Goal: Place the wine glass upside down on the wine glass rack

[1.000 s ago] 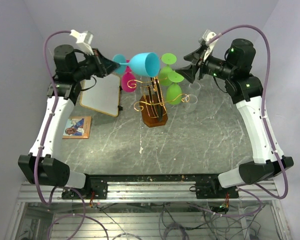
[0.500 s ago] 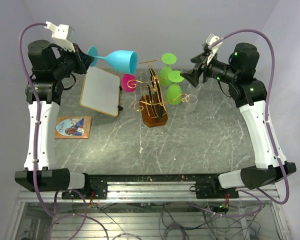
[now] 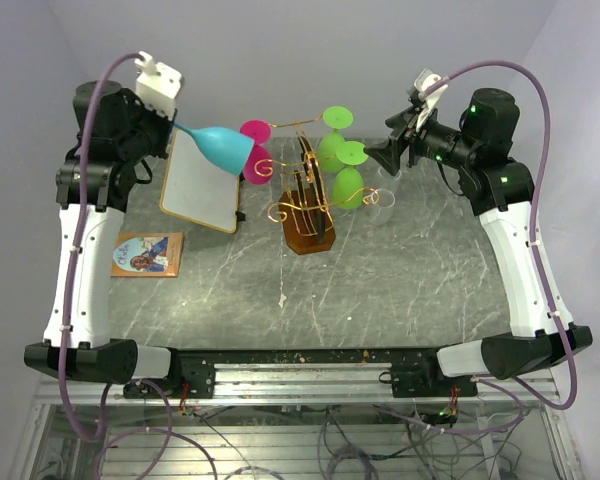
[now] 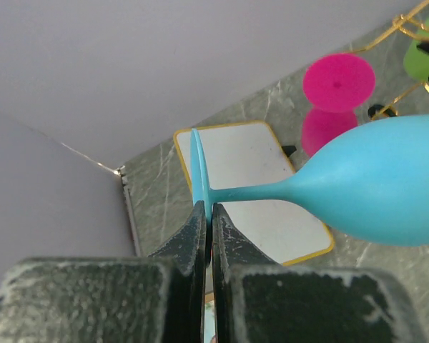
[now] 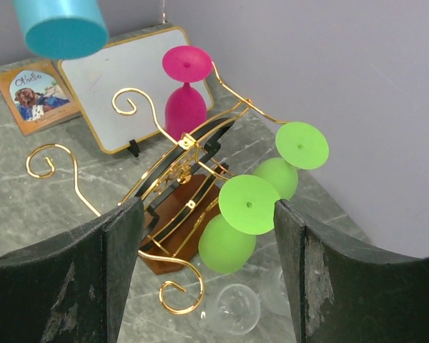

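Note:
My left gripper [image 3: 173,126] is shut on the foot of a blue wine glass [image 3: 220,148], holding it in the air left of the wine glass rack. The glass tilts, its bowl [image 4: 375,193] pointing down and to the right and its thin foot [image 4: 197,166] pinched between the fingertips [image 4: 219,223]. The gold wire wine glass rack [image 3: 305,200] stands on a brown wooden base [image 5: 177,218]. A pink glass [image 3: 255,152] and two green glasses [image 3: 340,160] hang on it upside down. My right gripper [image 5: 207,207] is open and empty, hovering right of the rack.
A white board with a yellow frame [image 3: 202,185] leans behind and to the left of the rack. A picture card [image 3: 148,253] lies at the left. A clear glass [image 5: 232,309] lies on the table beside the green glasses. Grey walls close in the back.
The left arm pulled the blue glass back to the left, away from the rack top, and tipped its bowl downward. The right gripper's jaws have opened a little wider.

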Controlling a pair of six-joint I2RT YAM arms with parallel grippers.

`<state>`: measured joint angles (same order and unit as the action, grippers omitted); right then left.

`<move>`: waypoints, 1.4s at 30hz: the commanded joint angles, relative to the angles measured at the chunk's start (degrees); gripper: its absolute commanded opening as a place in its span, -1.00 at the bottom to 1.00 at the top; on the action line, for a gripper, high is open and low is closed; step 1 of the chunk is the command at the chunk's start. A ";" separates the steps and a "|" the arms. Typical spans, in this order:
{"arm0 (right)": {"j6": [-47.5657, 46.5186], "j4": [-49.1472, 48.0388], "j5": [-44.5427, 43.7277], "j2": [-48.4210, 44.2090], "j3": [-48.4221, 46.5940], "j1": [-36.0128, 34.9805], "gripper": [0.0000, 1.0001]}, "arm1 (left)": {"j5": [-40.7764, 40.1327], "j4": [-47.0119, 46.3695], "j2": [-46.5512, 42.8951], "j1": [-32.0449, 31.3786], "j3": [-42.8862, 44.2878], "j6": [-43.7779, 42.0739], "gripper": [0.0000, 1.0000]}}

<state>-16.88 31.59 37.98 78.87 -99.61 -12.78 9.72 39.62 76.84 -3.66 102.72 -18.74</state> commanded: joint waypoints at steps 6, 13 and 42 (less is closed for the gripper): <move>1.00 -1.04 1.57 -1.00 1.26 1.96 0.46 | -16.50 7.00 1.37 -11.34 -2.63 -21.25 -0.86; 1.48 -1.58 2.55 -1.26 1.94 3.42 0.46 | -21.14 9.12 2.82 -18.09 -4.11 -30.26 -0.86; 2.25 -2.85 5.84 -2.23 4.76 6.82 0.47 | -32.37 4.33 11.71 -40.77 -5.07 -44.35 -0.86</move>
<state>-15.27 30.00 42.76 77.69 -95.64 -6.68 -20.49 47.40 87.64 -43.13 97.32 -62.00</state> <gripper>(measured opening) 0.737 0.084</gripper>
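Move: The empty middle-left hook of the rack lies about 20 cm to the left hand's right, roughly 1 cm ahead and 14 cm below. The pink glass hangs around 7 cm farther out from that hook, and the empty front-left hook is some 8 cm nearer and slightly lower. The green glass on the middle-right hook is about 15 cm right of the target. From the right hand, the target hook lies roughly 21 cm left, 3 cm ahead and 14 cm down. The blue glass, still pinched by its foot and slanting bowl-right, is swung bowl-down as the left wrist rolls its left side up by some 60 degrees and turns clockwise. The left hand first mostly sinks, then sweeps right and on down towards the middle-left hook, about 16 cm right and 11 cm down in all. The empty, open right hand drifts nearly 3 cm right. ##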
